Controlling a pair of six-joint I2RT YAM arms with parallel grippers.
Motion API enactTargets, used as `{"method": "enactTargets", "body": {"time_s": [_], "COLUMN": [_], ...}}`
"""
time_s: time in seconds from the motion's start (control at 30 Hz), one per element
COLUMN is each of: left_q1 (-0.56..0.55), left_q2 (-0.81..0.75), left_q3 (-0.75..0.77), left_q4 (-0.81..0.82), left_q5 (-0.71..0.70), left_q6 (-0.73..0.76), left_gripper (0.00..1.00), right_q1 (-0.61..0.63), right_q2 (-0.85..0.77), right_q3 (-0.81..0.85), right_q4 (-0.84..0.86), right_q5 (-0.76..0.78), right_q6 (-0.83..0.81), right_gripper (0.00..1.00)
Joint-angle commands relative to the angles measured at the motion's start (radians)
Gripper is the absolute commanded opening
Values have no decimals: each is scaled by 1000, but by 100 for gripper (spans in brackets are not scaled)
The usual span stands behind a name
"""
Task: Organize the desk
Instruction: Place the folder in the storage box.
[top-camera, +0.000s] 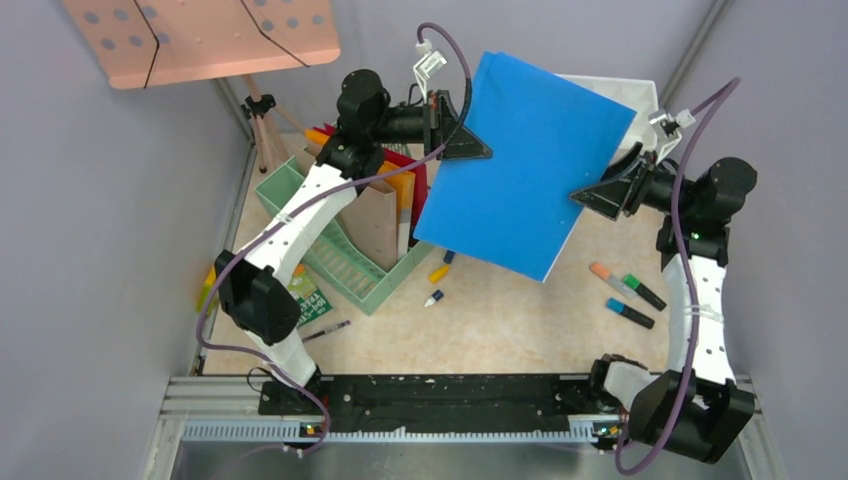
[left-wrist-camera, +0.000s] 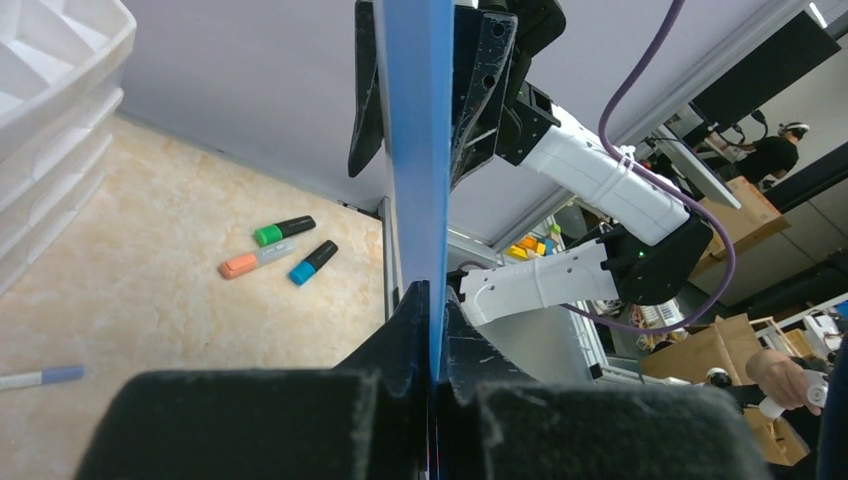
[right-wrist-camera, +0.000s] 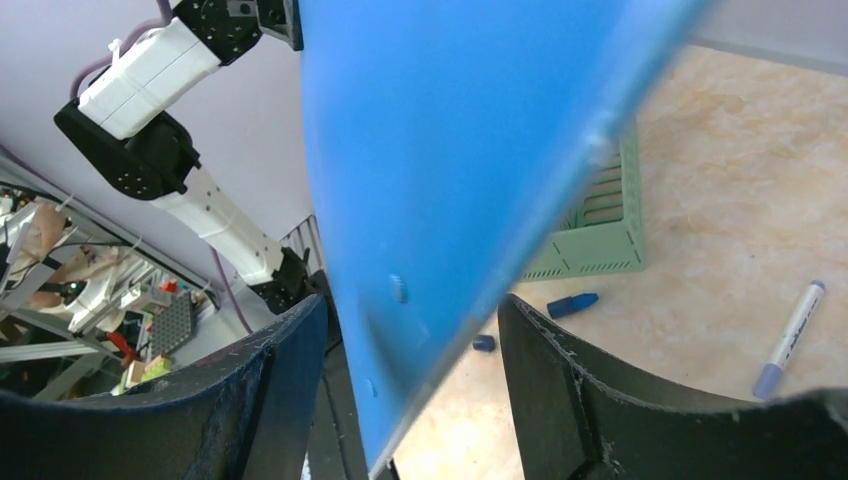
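A large blue folder (top-camera: 525, 160) hangs tilted in the air above the beige marble desk (top-camera: 500, 330). My left gripper (top-camera: 478, 150) is shut on its left edge; in the left wrist view the fingers (left-wrist-camera: 432, 295) pinch the thin blue sheet (left-wrist-camera: 415, 150) edge-on. My right gripper (top-camera: 590, 197) is at the folder's right edge and stands open. In the right wrist view the folder (right-wrist-camera: 450, 150) passes between the spread jaws (right-wrist-camera: 410, 320) with gaps on both sides.
A green file organizer (top-camera: 350, 270) with brown and red files stands at the left. Stacked white trays (top-camera: 640, 95) sit at the back right. Orange (top-camera: 601, 271), green (top-camera: 642, 291) and blue (top-camera: 628, 313) highlighters lie at the right. Loose markers (top-camera: 438, 272) lie mid-desk, and a pink music stand (top-camera: 200, 35) is at the back left.
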Motion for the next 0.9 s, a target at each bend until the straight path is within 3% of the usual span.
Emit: {"method": "enactTargets", "body": {"time_s": [0.0, 0.2, 0.37, 0.57, 0.73, 0.87], "left_q1": [10, 14, 14, 15, 14, 15], "left_q2": [-72, -64, -45, -47, -54, -51], "left_q3": [-46, -87, -106, -131, -117, -54], "left_q4": [206, 293, 337, 269, 125, -60], "left_q5": [6, -19, -38, -52, -69, -96], "left_q6": [-85, -127, -156, -72, 52, 191], "left_gripper": [0, 0, 0, 0, 0, 0], "right_q1": [34, 99, 121, 122, 122, 122], "right_q2": [-35, -41, -50, -47, -44, -47], "right_q3": [-2, -76, -99, -97, -75, -30], "right_q4": [67, 284, 343, 475, 487, 357], "right_q5": [27, 54, 72, 67, 59, 76], "right_q6": [2, 179, 203, 298, 301, 193], "right_gripper": [63, 61, 56, 32, 0, 0]}}
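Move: The left gripper already pinches the folder, whose middle lies 7 cm to its right and 3 cm lower. From this hand the storage box is about 22 cm ahead, 25 cm left and 36 cm down, the loose yellow marker roughly 9 cm ahead, 4 cm left, 43 cm down. From the open right gripper the folder's middle is 9 cm left, 2 cm ahead, 4 cm up; the highlighters lie some 17 cm right, 3 cm ahead, 36 cm down. Slide the open right gripper about 3 cm left and a little back, so its fingers reach farther over the folder's right edge, then close them and pinch that edge. Keep the folder pinched in the left gripper meanwhile, holding nearly still at first, then easing it about 2 cm down and 2 cm forward. ##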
